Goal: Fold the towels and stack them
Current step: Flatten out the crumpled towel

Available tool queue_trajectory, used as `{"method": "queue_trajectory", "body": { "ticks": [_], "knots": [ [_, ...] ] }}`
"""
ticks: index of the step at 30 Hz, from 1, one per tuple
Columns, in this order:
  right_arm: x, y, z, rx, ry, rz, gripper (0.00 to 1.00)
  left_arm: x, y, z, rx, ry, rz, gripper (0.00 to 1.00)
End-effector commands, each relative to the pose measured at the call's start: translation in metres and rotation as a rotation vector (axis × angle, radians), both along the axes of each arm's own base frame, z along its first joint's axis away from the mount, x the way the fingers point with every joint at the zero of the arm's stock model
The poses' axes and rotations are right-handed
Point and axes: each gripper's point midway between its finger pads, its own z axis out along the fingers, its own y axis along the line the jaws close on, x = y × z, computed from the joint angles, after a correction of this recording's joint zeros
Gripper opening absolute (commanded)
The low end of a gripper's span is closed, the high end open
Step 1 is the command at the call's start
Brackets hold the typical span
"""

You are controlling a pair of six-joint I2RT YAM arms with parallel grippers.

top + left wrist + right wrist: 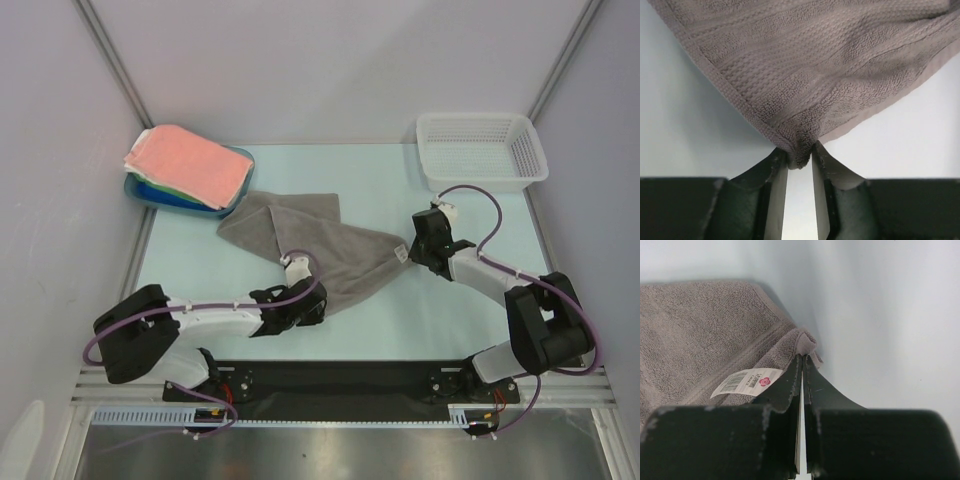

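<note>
A grey towel [310, 235] lies spread and rumpled across the middle of the table. My left gripper [316, 304] is at its near corner. In the left wrist view that corner of the grey towel [810, 60] is bunched between the gripper's [800, 150] two fingertips and touches both. My right gripper [413, 252] is shut on the towel's right corner. The right wrist view shows its jaws [803, 356] pressed together on the hem of the grey towel [700, 330], beside a white tag [747, 381]. More folded towels, salmon pink [188, 162] on top, are stacked at the back left.
The stack rests in a blue tray [140, 192] at the back left corner. A white perforated basket [480, 150] stands at the back right. Grey walls close in the table on three sides.
</note>
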Motion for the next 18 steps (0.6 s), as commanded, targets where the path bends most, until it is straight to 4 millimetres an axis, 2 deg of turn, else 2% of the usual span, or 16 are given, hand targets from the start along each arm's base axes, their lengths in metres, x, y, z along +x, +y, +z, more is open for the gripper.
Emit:
{"method": "queue_trajectory", "body": {
  "ticks": [1,2,3,5,6,8,9,10,11,13,14,15,16,17,18],
  "knots": [
    [0.01,0.0,0.016,0.018,-0.058,-0.015,0.0,-0.01,0.002,0.002,-0.001,0.015,-0.017,0.29],
    [0.008,0.0,0.016,0.015,-0.055,-0.015,0.0,-0.012,0.005,0.002,0.001,0.022,-0.017,0.26],
    [0.008,0.0,0.018,0.017,-0.057,-0.012,0.0,-0.013,0.003,0.011,-0.026,0.015,-0.024,0.2],
    [0.007,0.001,0.029,0.03,-0.074,-0.006,0.0,-0.018,0.005,0.018,-0.037,0.017,-0.032,0.17],
    [0.005,0.001,0.033,0.037,-0.078,0.0,0.0,-0.018,0.004,0.024,-0.05,0.011,-0.037,0.11],
    [0.003,0.005,0.053,0.068,-0.115,0.02,0.0,-0.017,0.005,0.051,-0.091,-0.029,-0.048,0.06],
    [0.003,0.007,0.064,0.08,-0.138,0.029,0.0,-0.015,0.005,0.062,-0.101,-0.05,-0.052,0.01],
    [0.002,0.009,0.074,0.098,-0.156,0.043,0.0,-0.015,0.01,0.078,-0.114,-0.078,-0.052,0.0],
    [0.0,0.011,0.098,0.119,-0.202,0.055,0.0,-0.01,0.007,0.101,-0.13,-0.121,-0.068,0.0],
    [-0.001,0.016,0.124,0.155,-0.253,0.084,0.0,-0.004,0.016,0.127,-0.109,-0.177,-0.057,0.0],
    [-0.003,0.019,0.157,0.188,-0.324,0.102,0.0,0.002,0.012,0.163,-0.149,-0.241,-0.071,0.0],
    [-0.005,0.023,0.173,0.215,-0.354,0.129,0.0,0.005,0.012,0.179,-0.154,-0.271,-0.074,0.0],
    [-0.007,0.026,0.193,0.24,-0.399,0.145,0.0,0.011,0.014,0.21,-0.154,-0.329,-0.075,0.0],
    [-0.01,0.028,0.211,0.258,-0.438,0.166,0.0,0.014,0.014,0.225,-0.153,-0.36,-0.081,0.0],
    [-0.015,0.032,0.249,0.297,-0.522,0.196,0.0,0.018,0.015,0.238,-0.145,-0.388,-0.081,0.0]
  ]
}}
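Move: The near corner of the grey towel sits right at the left hand, between its part-open fingertips, about 1 cm above the table; the loose left corner lies some 21 cm farther out and 25 cm to the left. The right hand already pinches the right-hand corner, its white label about 3 cm to the left and level with the fingertips. The towel's far corner lies roughly 16 cm ahead of the right hand and 18 cm to its left, about 5 cm below. The towel's near corner is pinched as the left fingers close from about a third open to nearly shut, easing back about 1 cm; then the left hand lifts it some 18 cm, almost straight up. The right hand keeps its grip on the labelled corner and rises with it about 16 cm. Both climb faster and faster, wrists tipping the fingers upward by roughly 15 to 20 degrees. ##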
